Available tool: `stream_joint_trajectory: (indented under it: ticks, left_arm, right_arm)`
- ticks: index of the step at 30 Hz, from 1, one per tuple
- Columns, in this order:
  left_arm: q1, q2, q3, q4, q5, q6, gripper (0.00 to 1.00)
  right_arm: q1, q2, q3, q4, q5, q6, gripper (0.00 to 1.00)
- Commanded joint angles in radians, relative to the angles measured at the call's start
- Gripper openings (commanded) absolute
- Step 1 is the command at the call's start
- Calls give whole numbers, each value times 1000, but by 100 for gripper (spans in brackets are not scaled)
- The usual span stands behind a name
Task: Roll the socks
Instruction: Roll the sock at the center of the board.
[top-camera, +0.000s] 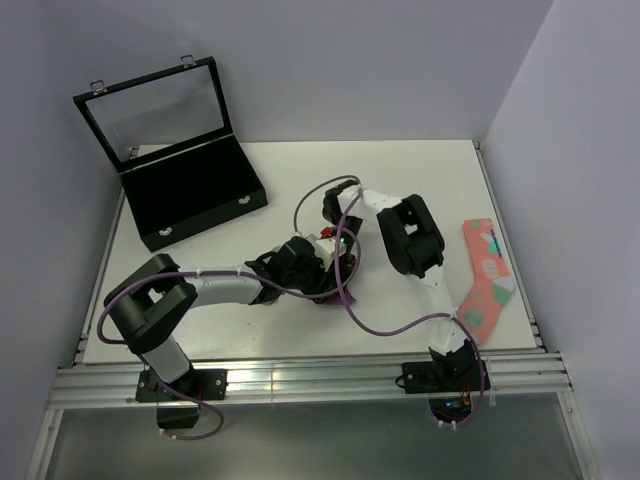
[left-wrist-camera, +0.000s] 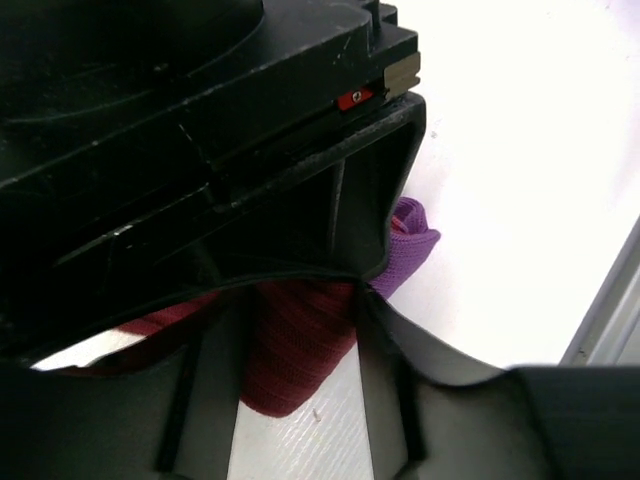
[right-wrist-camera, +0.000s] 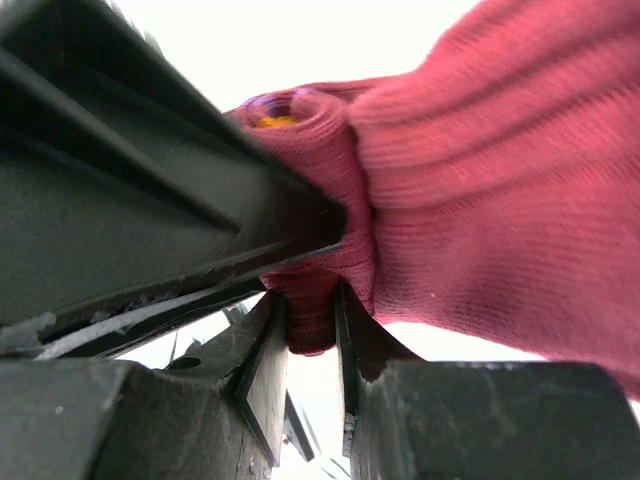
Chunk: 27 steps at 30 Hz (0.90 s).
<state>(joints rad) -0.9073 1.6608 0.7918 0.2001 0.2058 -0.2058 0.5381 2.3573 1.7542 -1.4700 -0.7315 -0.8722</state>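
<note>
The magenta-red sock (left-wrist-camera: 298, 350) lies bunched at the table's middle, and in the top view both grippers cover most of it. Its purple heel (left-wrist-camera: 412, 238) pokes out to the right of my left gripper (left-wrist-camera: 300, 295). That gripper's two fingers straddle the sock, whose dark red fabric fills the gap between them and touches both. My right gripper (right-wrist-camera: 312, 300) is shut on a narrow fold of the same sock (right-wrist-camera: 480, 190), beside a rolled end with orange showing inside. From above, the left gripper (top-camera: 322, 280) and right gripper (top-camera: 335, 240) meet over the sock, purple heel (top-camera: 347, 297) peeking out.
A salmon-pink sock with teal and white patches (top-camera: 487, 278) lies flat near the table's right edge. A black case (top-camera: 195, 195) with its glass lid raised stands at the back left. A purple cable (top-camera: 380, 325) loops across the table in front of the grippers.
</note>
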Motion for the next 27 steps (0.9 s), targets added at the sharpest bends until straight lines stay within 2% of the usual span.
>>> stream_joint_trajectory:
  ticks: [1, 6, 7, 9, 10, 11, 19, 27]
  left_arm:
    - [1, 53, 12, -79, 43, -9, 43]
    - [4, 99, 30, -105, 70, -18, 25]
    - [4, 102, 32, -110, 73, -20, 17]
    - [4, 114, 30, -110, 86, -26, 10]
    - [5, 119, 32, -111, 84, -27, 2]
    - [5, 123, 32, -114, 86, -29, 0]
    - [16, 165, 21, -108, 119, -63, 0]
    - [30, 188, 14, -90, 161, -84, 0]
  right_arm:
    - [-16, 0, -50, 183, 150, 13, 13]
    - [-29, -27, -65, 246, 147, 81, 14]
    - [-30, -33, -74, 260, 147, 96, 15]
    - [-35, -52, -87, 287, 133, 124, 20]
    - [-36, -56, -100, 299, 129, 133, 22]
    - [-38, -70, -108, 313, 121, 157, 27]
    - [-66, -153, -179, 396, 55, 219, 42]
    - [-148, -259, -213, 450, -3, 272, 48]
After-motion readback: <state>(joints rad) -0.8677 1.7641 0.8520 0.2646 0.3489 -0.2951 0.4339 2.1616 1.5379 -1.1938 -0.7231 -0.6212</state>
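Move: The left hand's fingers straddle the sock at the center of the board, the layer they will close on lying about 1 cm to the right and 1 cm below. The right hand already pinches the rolled part at its fingertips, practically no distance away. The sock's purple patch lies roughly 4 cm back from either hand and 2 cm below it, level sideways. The grey sock lies about 15 cm left of both and some 3 cm lower. Rightward by about 2 cm, the left hand slides along and shuts its fingers on the sock early on, pinching it and then keeping the grip. The right hand keeps its pinch and drifts right with it, then opens to nearly twice the gap and eases forward and right some 3 cm, its wrist turning clockwise about 15 degrees. ##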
